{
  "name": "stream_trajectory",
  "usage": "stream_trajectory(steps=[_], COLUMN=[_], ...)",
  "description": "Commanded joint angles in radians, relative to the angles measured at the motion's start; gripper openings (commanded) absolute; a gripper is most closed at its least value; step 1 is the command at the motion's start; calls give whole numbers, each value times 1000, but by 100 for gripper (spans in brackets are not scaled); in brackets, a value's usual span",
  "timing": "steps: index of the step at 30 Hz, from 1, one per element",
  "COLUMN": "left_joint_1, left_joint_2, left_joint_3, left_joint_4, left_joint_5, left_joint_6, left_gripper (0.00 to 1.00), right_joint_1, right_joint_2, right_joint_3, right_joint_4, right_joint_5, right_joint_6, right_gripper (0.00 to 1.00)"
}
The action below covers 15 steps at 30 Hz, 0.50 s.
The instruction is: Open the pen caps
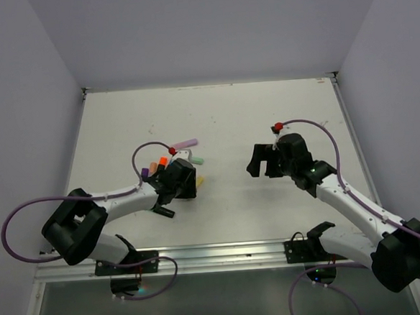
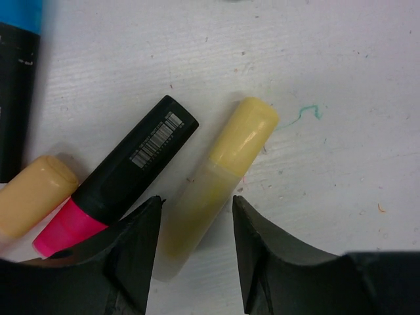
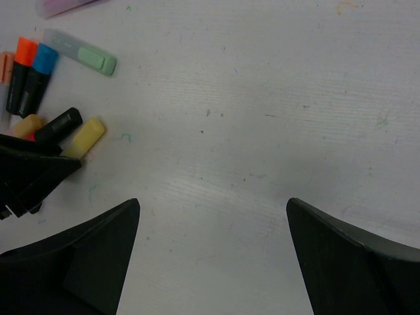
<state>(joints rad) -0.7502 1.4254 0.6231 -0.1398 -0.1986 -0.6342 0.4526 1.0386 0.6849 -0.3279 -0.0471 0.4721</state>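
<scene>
My left gripper [image 2: 197, 200] is open and low over the table, one finger on each side of a pastel yellow pen [image 2: 193, 210]. The left finger sits against the barrel; bare table shows between the barrel and the right finger. The pen's yellow cap [image 2: 243, 134] points away from the jaws and is on. Beside it lies a black pen [image 2: 131, 161] with a pink cap [image 2: 62, 230], then a peach pen [image 2: 33, 193]. From above, the left gripper [image 1: 186, 181] covers part of the cluster. My right gripper [image 1: 257, 160] hovers open to the right, nothing between its fingers [image 3: 105, 262].
A black pen with a blue cap [image 2: 16, 79] lies in the cluster. More pens lie around the cluster: a purple one [image 1: 186, 142], a mint one [image 3: 82, 54], and an orange-capped one [image 3: 25, 51]. White walls close off the table's sides and back.
</scene>
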Motion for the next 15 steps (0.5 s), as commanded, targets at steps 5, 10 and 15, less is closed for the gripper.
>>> stream_trajectory(steps=[5, 10, 15], left_joint_1=[-67, -121, -178], left_joint_2=[99, 119, 52], left_joint_3=[27, 20, -5], left_joint_4=[-66, -75, 40], left_joint_5=[-71, -85, -44], left_joint_6=[-16, -41, -21], left_gripper=[29, 4, 0], right_joint_1=[1, 1, 1], right_joint_2=[-28, -26, 27], right_joint_3=[-1, 2, 2], right_joint_4=[15, 16, 73], right_joint_5=[6, 6, -63], right_joint_6=[5, 10, 43], right_gripper=[99, 99, 99])
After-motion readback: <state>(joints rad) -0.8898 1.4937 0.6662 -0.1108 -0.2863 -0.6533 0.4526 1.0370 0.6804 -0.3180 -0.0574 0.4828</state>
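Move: The yellow pen's middle lies only about 1 cm ahead, 1 cm right and 1 cm below the left hand, its clear body between the open fingers. From that hand the black-and-pink pen is some 3 cm ahead and 3 cm left; the green pen is about 10 cm straight ahead. From the right hand, the yellow pen lies roughly 18 cm left, 3 cm back and 11 cm below. The left fingers close on the yellow pen's clear body, the hand travelling about 3.5 cm right, slightly back. ##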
